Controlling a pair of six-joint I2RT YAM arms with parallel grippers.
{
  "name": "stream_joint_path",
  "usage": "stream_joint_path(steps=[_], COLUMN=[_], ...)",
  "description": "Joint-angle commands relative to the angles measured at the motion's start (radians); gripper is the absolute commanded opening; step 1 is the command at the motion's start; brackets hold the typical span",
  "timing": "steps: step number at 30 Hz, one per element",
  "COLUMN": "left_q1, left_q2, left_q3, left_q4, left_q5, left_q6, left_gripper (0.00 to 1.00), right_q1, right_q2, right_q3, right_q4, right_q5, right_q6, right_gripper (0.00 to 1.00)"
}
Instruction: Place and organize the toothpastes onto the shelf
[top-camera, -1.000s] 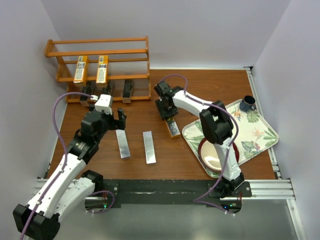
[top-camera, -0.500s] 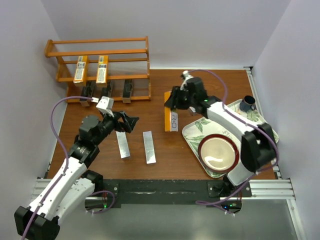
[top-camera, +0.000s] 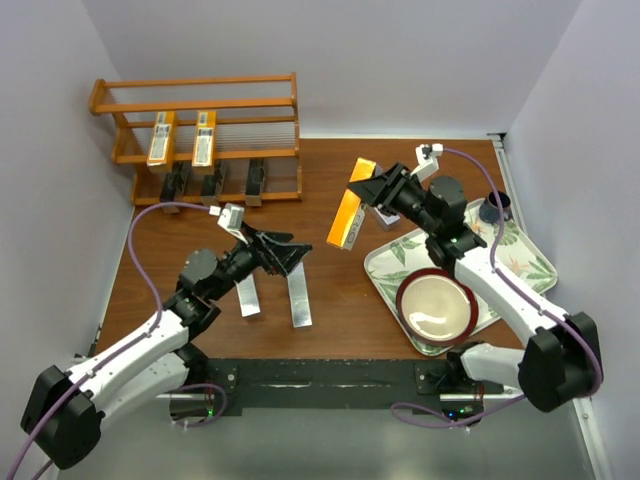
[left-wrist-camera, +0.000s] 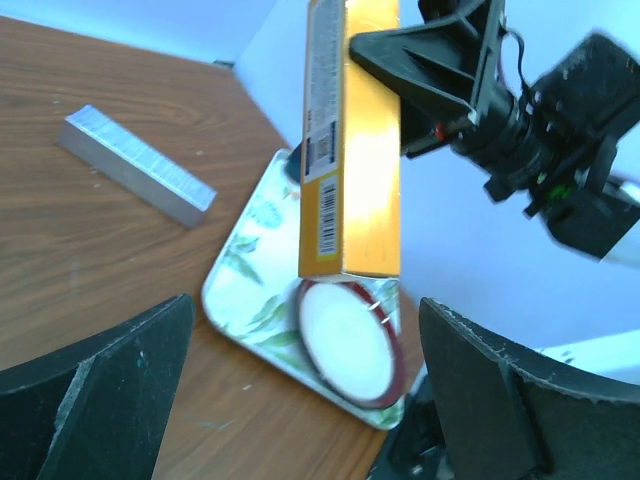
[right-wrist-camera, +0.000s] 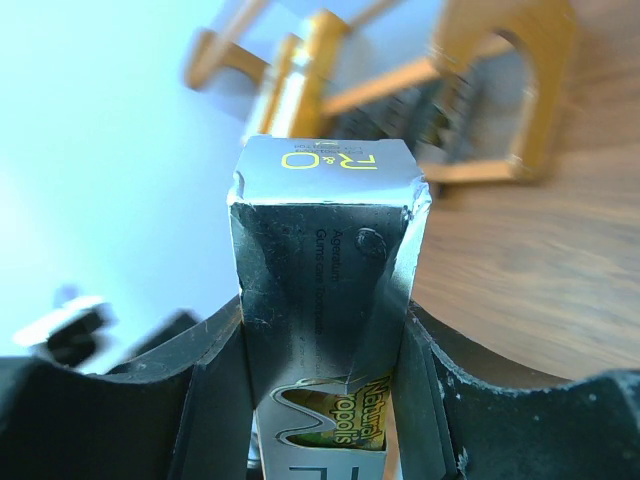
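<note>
My right gripper (top-camera: 374, 187) is shut on an orange-and-white toothpaste carton (top-camera: 347, 217), held tilted in the air right of the wooden shelf (top-camera: 195, 108). In the right wrist view that carton (right-wrist-camera: 325, 260) fills the gap between my fingers (right-wrist-camera: 215, 400), with the shelf (right-wrist-camera: 500, 100) blurred behind. Two orange toothpastes (top-camera: 160, 140) lie on the middle tier, three black ones (top-camera: 213, 183) on the bottom tier. Three silver cartons (top-camera: 298, 293) lie on the table. My left gripper (top-camera: 292, 256) hovers open above two of them and faces the held carton (left-wrist-camera: 350, 150).
A leaf-patterned tray (top-camera: 520, 262) sits at the right with a red-rimmed bowl (top-camera: 437, 308) on its near corner and a dark mug (top-camera: 495, 207) at its far corner. The left wrist view shows one silver carton (left-wrist-camera: 135, 178), the tray (left-wrist-camera: 245, 295) and the bowl (left-wrist-camera: 345, 340).
My right arm lifted the orange carton off the table and swung back to the right with it. My left arm stretched rightward over the silver cartons.
</note>
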Motion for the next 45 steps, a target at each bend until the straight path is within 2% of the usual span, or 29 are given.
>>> stream_joint_path(steps=[1, 10, 23, 26, 31, 38, 44, 45], left_q1=[-0.051, -0.181, -0.233, -0.238, -0.242, -0.247, -0.245, -0.245], left_q2=[0.046, 0.229, 0.371, 0.401, 0.437, 0.496, 0.503, 0.502], left_q3=[-0.030, -0.017, 0.061, 0.101, 0.118, 0.136, 0.130, 0.124], left_q4=[0.276, 0.532, 0.615, 0.600, 0.629, 0.666, 0.702, 0.707], left_q5=[-0.067, -0.137, -0.213, -0.200, -0.193, -0.156, -0.151, -0.156], left_q6=[-0.171, -0.256, -0.323, -0.322, -0.348, -0.394, -0.423, -0.423], left_gripper=[1.00, 1.00, 0.97, 0.93, 0.80, 0.74, 0.56, 0.50], right_q1=[-0.005, -0.004, -0.005, -0.007, -0.005, -0.005, -0.005, -0.005], right_q2=[-0.088, -0.126, -0.124, -0.115, -0.105, -0.083, -0.078, -0.078], right_q3=[-0.045, -0.088, -0.113, -0.119, -0.123, -0.129, -0.137, -0.139], right_q4=[0.183, 0.255, 0.291, 0.306, 0.321, 0.364, 0.370, 0.369], right_q5=[0.008, 0.011, -0.014, -0.020, -0.024, -0.047, -0.060, -0.063], right_q6=[0.133, 0.213, 0.230, 0.236, 0.238, 0.259, 0.250, 0.249], right_gripper=[0.36, 0.37, 0.37, 0.37, 0.37, 0.37, 0.40, 0.41])
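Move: The orange toothpaste is held slanting in the air by the right hand. Its middle lies about 3 cm back, 1 cm left and 2 cm below that hand, and roughly 9 cm ahead, 11 cm right and 3 cm above the open left hand. A silver box lies on the table some 24 cm below the left hand, about 1 cm back; a grey box lies some 9 cm ahead, 7 cm right and 27 cm below the right hand. Rightward goes the open left hand, about 9 cm, first dipping slightly back and then forward again while rising some 3 cm and rolling its right side up. Its fingers pass either side of the orange toothpaste's lower, near end and close to pinch it. The right hand keeps its grip near the other end, quickly lifting some 4 cm and drawing back a little, then nearly holding still, with a roll of about 15 degrees. ##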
